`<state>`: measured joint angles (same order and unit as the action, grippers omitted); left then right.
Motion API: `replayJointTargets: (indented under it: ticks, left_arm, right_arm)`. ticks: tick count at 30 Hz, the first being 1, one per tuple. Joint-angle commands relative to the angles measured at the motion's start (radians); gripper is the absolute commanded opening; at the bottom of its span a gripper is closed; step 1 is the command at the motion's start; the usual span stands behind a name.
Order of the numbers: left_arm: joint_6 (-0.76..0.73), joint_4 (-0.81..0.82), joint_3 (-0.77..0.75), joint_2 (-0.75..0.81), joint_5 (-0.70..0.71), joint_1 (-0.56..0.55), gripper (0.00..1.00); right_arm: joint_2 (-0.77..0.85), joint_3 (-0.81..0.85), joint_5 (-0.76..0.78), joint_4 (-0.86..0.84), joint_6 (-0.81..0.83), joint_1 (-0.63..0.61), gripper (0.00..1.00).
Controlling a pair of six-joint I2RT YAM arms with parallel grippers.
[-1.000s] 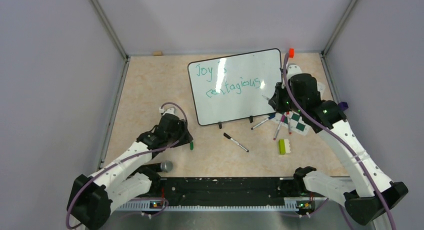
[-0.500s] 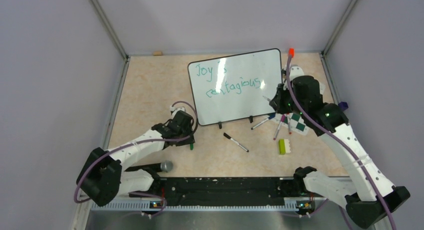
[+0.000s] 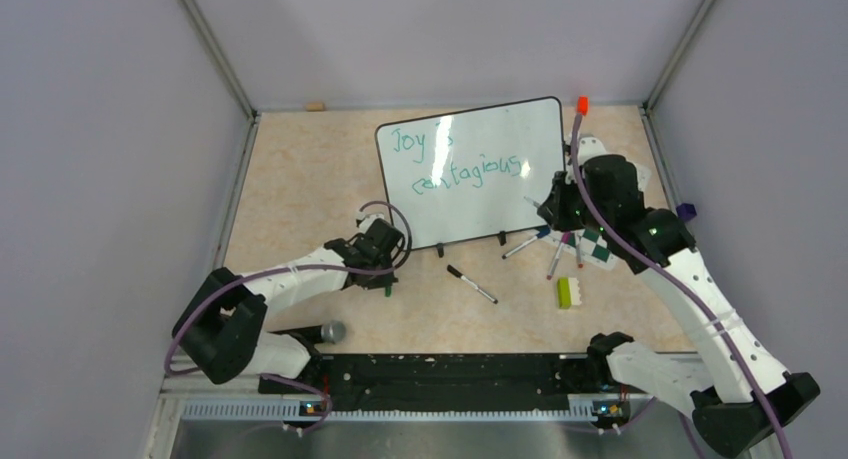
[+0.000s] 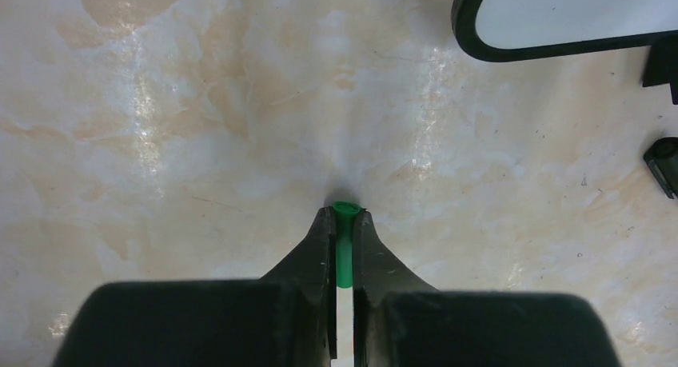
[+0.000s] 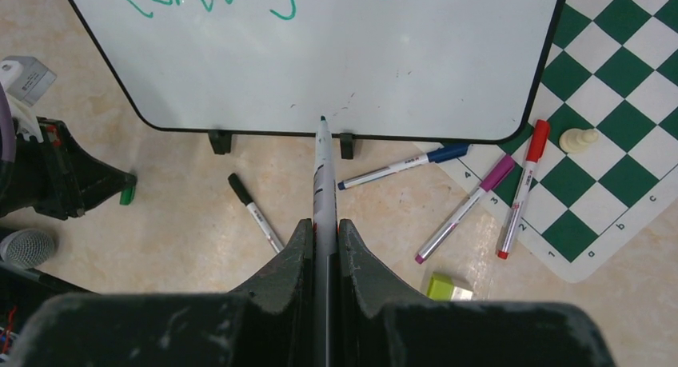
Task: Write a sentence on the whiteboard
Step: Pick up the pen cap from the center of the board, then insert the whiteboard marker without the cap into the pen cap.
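The whiteboard (image 3: 500,207) stands tilted on small black feet at mid-table, with the teal sentence (image 3: 455,161) written in two lines. Its lower edge fills the top of the right wrist view, whiteboard (image 5: 360,63), sentence (image 5: 208,1). My right gripper (image 3: 553,205) (image 5: 324,223) is shut on an uncapped marker (image 5: 322,171), whose tip sits just off the board's bottom frame. My left gripper (image 3: 385,277) (image 4: 342,217) is down at the table, left of the board's lower corner. It is shut on a green marker cap (image 4: 344,251) (image 3: 385,288).
A black marker (image 3: 470,284) lies in front of the board. Blue (image 5: 404,165), purple (image 5: 466,207) and red (image 5: 524,187) markers lie by the chess mat (image 5: 616,103), which holds a white pawn (image 5: 577,139). A lime block (image 3: 565,292) and microphone (image 3: 332,331) sit nearer me.
My left arm reached right toward the green cap and its jaws closed on it. The right arm with its marker barely shifted.
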<state>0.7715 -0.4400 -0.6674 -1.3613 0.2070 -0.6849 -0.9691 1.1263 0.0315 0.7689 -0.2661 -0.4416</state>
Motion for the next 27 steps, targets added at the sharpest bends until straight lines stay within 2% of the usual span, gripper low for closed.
replayJointTargets:
  ticks: [1,5,8,11,16,20,22,25,27]
  left_arm:
    - [0.029,-0.021,0.005,0.018,0.024,-0.006,0.00]
    - [0.093,-0.004,0.011,0.197,0.066,-0.005,0.00]
    - [0.235,0.008,0.012,0.376,0.083,-0.005,0.00]
    - [0.366,0.102,0.084,0.544,0.102,-0.005,0.00]
    - [0.673,0.204,0.253,0.833,0.233,-0.004,0.00]
    - [0.715,0.468,0.411,1.024,0.338,-0.004,0.00]
    - [0.753,0.452,0.400,1.048,0.380,-0.004,0.00]
    - [0.792,0.332,0.341,1.031,0.420,-0.005,0.00]
    - [0.812,0.355,0.339,1.025,0.422,-0.004,0.00]
  right_arm:
    - [0.023,-0.008,-0.027,-0.030,-0.012,0.009,0.00]
    - [0.057,-0.050,-0.107,-0.095,-0.045,0.009,0.00]
    - [0.098,-0.125,-0.210,-0.209,-0.100,-0.001,0.00]
    - [0.134,-0.204,-0.237,-0.331,-0.163,-0.054,0.00]
    - [0.182,-0.331,-0.101,-0.576,-0.237,-0.240,0.00]
    - [0.116,-0.374,0.062,-0.685,-0.245,-0.423,0.00]
    - [0.073,-0.383,0.114,-0.754,-0.236,-0.499,0.00]
    - [0.007,-0.385,0.176,-0.880,-0.199,-0.597,0.00]
    - [-0.044,-0.380,0.192,-0.948,-0.179,-0.642,0.00]
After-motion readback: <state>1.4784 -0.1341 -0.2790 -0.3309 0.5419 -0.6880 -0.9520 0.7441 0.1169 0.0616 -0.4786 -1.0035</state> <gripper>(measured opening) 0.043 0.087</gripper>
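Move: Out to the left hand's right, the uncapped tip of the green marker held by the right hand is roughly 29 cm away, 9 cm farther forward and 19 cm higher. From the left hand, the whiteboard's near left corner is about 8 cm ahead and 3 cm right; the black marker lies level with it, some 19 cm right. From the right hand, the pen cap in the left fingers is about 33 cm left, 4 cm back and 23 cm below. Lifting the already pinched green pen cap off the table, the left hand rises about 18 cm, easing left late in the climb, and swings its fingers from pointing down to nearly level towards the right. Meanwhile the right hand, still gripping the green marker, sweeps some 17 cm left and a little back, turning its tip counter-clockwise towards the cap. ##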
